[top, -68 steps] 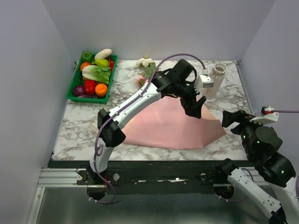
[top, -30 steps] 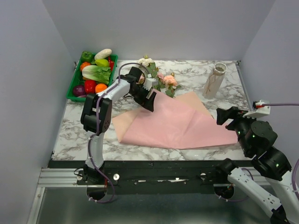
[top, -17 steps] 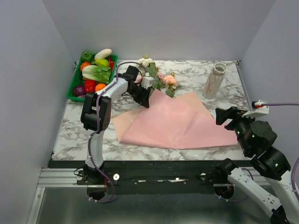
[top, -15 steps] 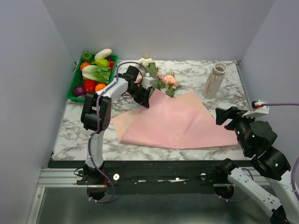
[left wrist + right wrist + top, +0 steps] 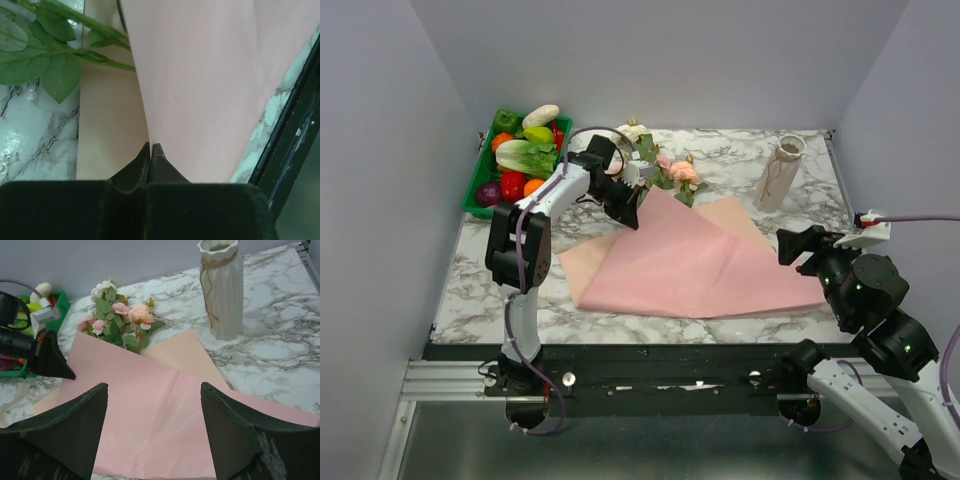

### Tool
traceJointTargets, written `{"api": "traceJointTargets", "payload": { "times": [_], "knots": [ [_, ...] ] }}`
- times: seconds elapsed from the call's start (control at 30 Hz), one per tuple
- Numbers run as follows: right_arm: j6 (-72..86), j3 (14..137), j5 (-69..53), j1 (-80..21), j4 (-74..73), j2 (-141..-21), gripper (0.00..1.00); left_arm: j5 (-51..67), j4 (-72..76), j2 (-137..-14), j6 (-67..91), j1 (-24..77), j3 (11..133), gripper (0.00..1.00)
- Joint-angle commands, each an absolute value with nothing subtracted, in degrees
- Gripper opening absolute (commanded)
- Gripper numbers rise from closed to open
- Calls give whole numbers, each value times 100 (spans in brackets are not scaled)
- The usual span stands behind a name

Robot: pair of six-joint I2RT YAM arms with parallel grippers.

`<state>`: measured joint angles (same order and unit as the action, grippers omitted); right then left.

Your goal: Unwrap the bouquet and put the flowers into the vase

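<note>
The bouquet lies unwrapped: the flowers [image 5: 665, 172] [image 5: 122, 319] rest at the back, their green stems [image 5: 85, 22] running under the spread pink paper [image 5: 700, 265] [image 5: 165, 415] [image 5: 210, 75]. My left gripper [image 5: 631, 216] [image 5: 151, 145] is shut on the paper's back-left edge, just left of the stems. The off-white ribbed vase [image 5: 777, 176] [image 5: 220, 290] stands upright at the back right, empty as far as I can see. My right gripper [image 5: 790, 246] [image 5: 154, 390] hovers open above the paper's right end, holding nothing.
A green tray [image 5: 478, 186] [image 5: 62, 301] of vegetables sits at the back left, close behind the left arm. The table's front edge [image 5: 295, 115] shows dark past the paper in the left wrist view. Grey walls enclose the marble table [image 5: 490, 270].
The left gripper has closed on the paper's edge and moved far to the left and down. The right arm has barely moved.
</note>
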<state>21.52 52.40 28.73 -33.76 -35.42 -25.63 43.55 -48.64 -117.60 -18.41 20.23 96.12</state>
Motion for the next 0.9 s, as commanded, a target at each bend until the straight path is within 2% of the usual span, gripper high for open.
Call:
{"api": "traceJointTargets", "payload": {
  "times": [0.0,0.3,0.6,0.77,0.87],
  "knots": [
    [2110,5273,2707,-3366,-3340,-2733,82,4544,-5168,-10410,-2039,2320,9537,0],
    [2004,5423,2593,-3366,-3085,-3137,81,4157,-5950,-8800,-2338,3628,8807,0],
    [1942,5625,2304,-3366,-3050,-3410,81,4166,-6433,-7789,-2198,4965,8043,0],
    [2004,5449,2031,-3366,-3032,-3568,81,4753,-7317,-7471,-2881,5176,7893,1],
    [2013,5335,1837,-3366,-2988,-3805,79,5393,-8222,-7409,-3769,5247,7796,7]
  ]
}}
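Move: The left hand already has the pink paper's left edge pinched, a few centimetres off the table. The table's near edge, where that flap is headed, lies about 26 cm straight back and 6 cm below. The flower heads are some 17 cm ahead and 5 cm right; the vase stands about 10 cm ahead and 34 cm right. From the right hand, that stretch of near edge is roughly 10 cm back, 34 cm left and 26 cm below. Keeping its pinch on the pink paper's edge, the left hand pulls the flap back towards the robot by nearly 30 cm, off the stems and to above the table's near edge. It lifts steeply by some 14 cm early on, then travels almost level, the wrist swinging clockwise. The right hand, open and empty, eases about 5 cm left and forward. ##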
